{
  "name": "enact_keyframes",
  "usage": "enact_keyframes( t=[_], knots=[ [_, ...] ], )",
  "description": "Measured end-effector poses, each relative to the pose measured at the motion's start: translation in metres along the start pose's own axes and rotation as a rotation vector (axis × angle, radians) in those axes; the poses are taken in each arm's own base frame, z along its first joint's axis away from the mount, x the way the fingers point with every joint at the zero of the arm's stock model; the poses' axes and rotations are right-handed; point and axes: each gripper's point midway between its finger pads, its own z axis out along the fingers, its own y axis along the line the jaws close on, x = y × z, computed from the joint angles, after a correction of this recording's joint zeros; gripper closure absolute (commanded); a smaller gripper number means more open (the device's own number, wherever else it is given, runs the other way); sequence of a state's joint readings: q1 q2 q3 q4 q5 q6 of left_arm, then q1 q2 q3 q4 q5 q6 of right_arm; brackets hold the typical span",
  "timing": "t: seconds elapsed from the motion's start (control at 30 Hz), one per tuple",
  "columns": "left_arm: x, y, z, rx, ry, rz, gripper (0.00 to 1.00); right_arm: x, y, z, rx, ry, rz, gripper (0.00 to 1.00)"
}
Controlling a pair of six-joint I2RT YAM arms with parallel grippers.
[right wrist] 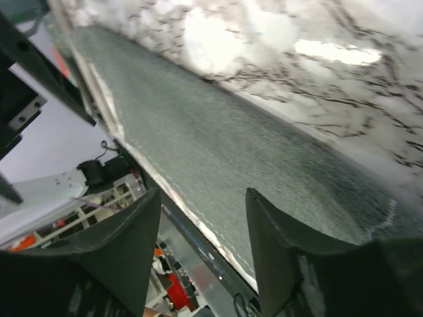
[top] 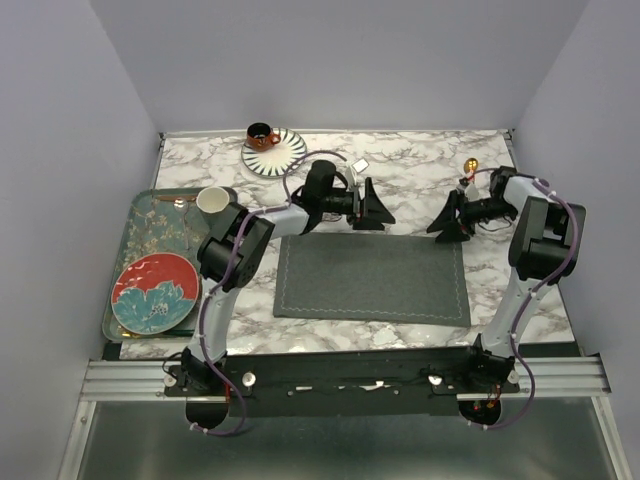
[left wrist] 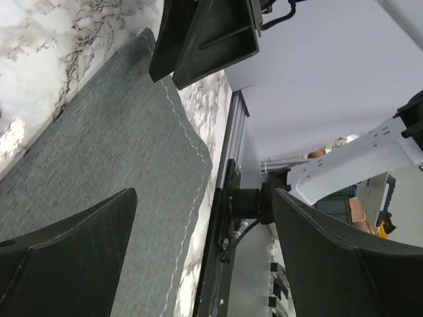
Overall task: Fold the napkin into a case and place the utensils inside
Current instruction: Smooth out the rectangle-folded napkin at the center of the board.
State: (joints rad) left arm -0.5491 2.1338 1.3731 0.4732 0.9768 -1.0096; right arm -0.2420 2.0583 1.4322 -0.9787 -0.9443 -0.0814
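Observation:
The dark grey napkin (top: pixel 370 278) lies flat, folded in half, on the marble table, its stitched hem showing on all sides but the far one. My left gripper (top: pixel 375 210) hangs just past the napkin's far edge, near the middle. It is open, and nothing lies between its fingers (left wrist: pixel 205 198) above the cloth (left wrist: pixel 119 152). My right gripper (top: pixel 447 220) hangs by the far right corner, facing the left one. Its jaws (right wrist: pixel 203 198) stand narrower but apart, empty over the napkin (right wrist: pixel 218 139). A small gold rounded head of a utensil (top: pixel 470 165) shows behind the right arm.
An orange cup (top: pixel 262 134) sits on a striped saucer (top: pixel 283 158) at the back. A green tray (top: pixel 135 235) on the left holds a white cup (top: pixel 212 199) and a red plate (top: pixel 155 290). A small white object (top: pixel 360 167) lies behind the left gripper.

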Motion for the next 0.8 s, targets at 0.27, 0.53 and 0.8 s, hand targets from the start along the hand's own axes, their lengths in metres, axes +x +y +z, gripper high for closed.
enact_keyframes(
  t=[0.27, 0.53, 0.8],
  knots=[
    [0.005, 0.046, 0.026, -0.031, -0.005, -0.130, 0.07, -0.007, -0.032, -0.002, 0.239, 0.007, -0.047, 0.67],
    [0.020, 0.080, 0.004, -0.084, -0.019, -0.235, 0.06, -0.019, -0.049, -0.011, 0.421, 0.000, -0.105, 0.72],
    [0.015, 0.089, -0.029, -0.105, -0.062, -0.247, 0.06, -0.020, -0.063, -0.014, 0.517, 0.031, -0.143, 0.76]
  ],
)
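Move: The grey napkin's middle lies about 13 cm back, 2 cm right and 12 cm below the left hand, which is hovering over the far edge; the striped plate is some 21 cm ahead and 25 cm left. The napkin's far right corner is roughly level with the right hand, 6 cm to its right and 5 cm down; the spoon lies about 14 cm ahead and 6 cm right. The napkin's far edge is met from both ends: the left hand, wide open, drops about 8 cm, drifting right at first, then sweeps left low along it, seeming to drag the cloth. The right hand goes some 5 cm right and 4 cm down to the far right corner, swinging its fingers about 30 degrees steeper and closing them most of the way. ##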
